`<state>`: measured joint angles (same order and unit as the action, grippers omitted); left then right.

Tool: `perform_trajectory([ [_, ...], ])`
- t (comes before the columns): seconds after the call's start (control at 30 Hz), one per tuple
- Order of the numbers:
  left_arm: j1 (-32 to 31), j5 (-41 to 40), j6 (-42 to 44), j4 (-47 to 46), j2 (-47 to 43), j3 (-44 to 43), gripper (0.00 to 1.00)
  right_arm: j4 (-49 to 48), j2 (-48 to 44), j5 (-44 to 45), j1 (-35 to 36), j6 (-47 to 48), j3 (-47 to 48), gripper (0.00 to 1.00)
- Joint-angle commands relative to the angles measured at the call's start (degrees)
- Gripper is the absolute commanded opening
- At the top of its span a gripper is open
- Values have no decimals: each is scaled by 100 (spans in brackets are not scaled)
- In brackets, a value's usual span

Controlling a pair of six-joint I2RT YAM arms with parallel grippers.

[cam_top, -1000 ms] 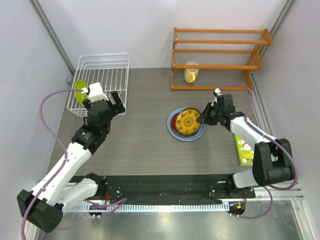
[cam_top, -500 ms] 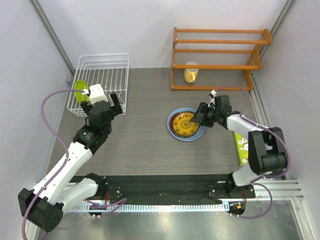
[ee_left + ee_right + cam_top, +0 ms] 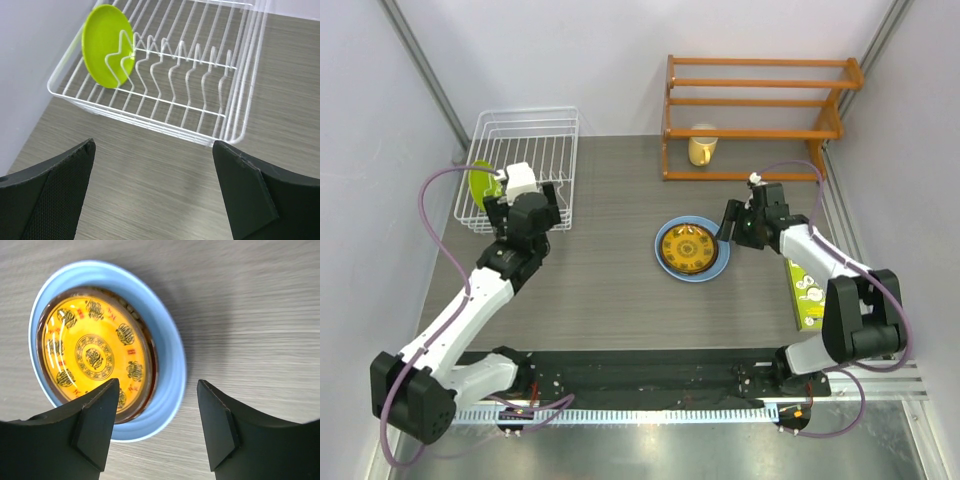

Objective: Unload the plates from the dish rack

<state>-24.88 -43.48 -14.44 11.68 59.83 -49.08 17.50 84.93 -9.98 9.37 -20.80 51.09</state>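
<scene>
The white wire dish rack (image 3: 525, 150) (image 3: 200, 65) stands at the back left. A lime green plate (image 3: 480, 183) (image 3: 107, 45) leans upright in its left end. My left gripper (image 3: 552, 205) (image 3: 153, 145) hangs open over the table just in front of the rack, holding nothing. At mid-table a yellow-orange patterned plate (image 3: 688, 248) (image 3: 92, 355) lies flat on a dark red plate (image 3: 150, 365), inside a light blue plate (image 3: 715, 262) (image 3: 170, 350). My right gripper (image 3: 728, 228) (image 3: 158, 382) is open above the stack's right rim, touching none of the plates.
An orange wooden shelf (image 3: 750, 110) stands at the back right with a pale yellow mug (image 3: 701, 148) on its lowest level. A green and white box (image 3: 805, 290) lies along the right edge. A wall runs close beside the rack's left side.
My right gripper opened and let go of the yellow-orange plate, which settled flat on the stack. The left gripper moved a little closer to the rack.
</scene>
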Motion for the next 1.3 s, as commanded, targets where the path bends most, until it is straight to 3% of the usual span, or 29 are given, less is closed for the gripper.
perform_trajectory([
  [0.0, 606, -117, 319, -632, 413, -417, 100, 447, -582, 927, -5, 304, 331, 70],
  [0.13, 1703, 392, 213, -789, 1011, -690, 99, 439, -749, 858, -5, 269, 305, 70],
  [0.4, 2662, 1043, 90, -1625, 2383, -1287, 97, 360, -346, 734, -5, 287, 331, 70],
  [0.53, 2883, 1342, -24, -1599, 3067, -1788, 95, 220, -143, 681, -14, 287, 288, 71],
  [0.83, 3446, 1808, -366, -1537, 3702, -2167, 92, -9, 261, 497, -14, 296, 296, 70],
  [1.1, 3789, 2335, -587, -1537, 3939, -2317, 72, -88, 586, 418, -5, 348, 366, 70],
  [1.27, 3789, 2397, -587, -1616, 3905, -2255, 68, -141, 709, 330, -14, 331, 367, 69],
])
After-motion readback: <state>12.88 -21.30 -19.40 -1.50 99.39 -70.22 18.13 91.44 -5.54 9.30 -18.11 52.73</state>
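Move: The green plate, the last one standing in the dish rack, is about 17 cm ahead of the left hand, 15 cm to its left and 12 cm below. The rack's middle is roughly 20 cm ahead of that hand, 5 cm left and 16 cm lower. From the right hand the green plate is some 56 cm left, 14 cm ahead and 3 cm higher; the plate stack is 8 cm left, level fore and aft, 6 cm below. No contact shows yet: the empty left hand swings about 20 cm left and 14 cm forward while sinking some 8 cm, yawing 20 degrees counter-clockwise as its fingers partly close ready for the green plate. The right hand lifts 3 cm off beside the stack while easing right, then sinks about 6 cm, fingers still open. ##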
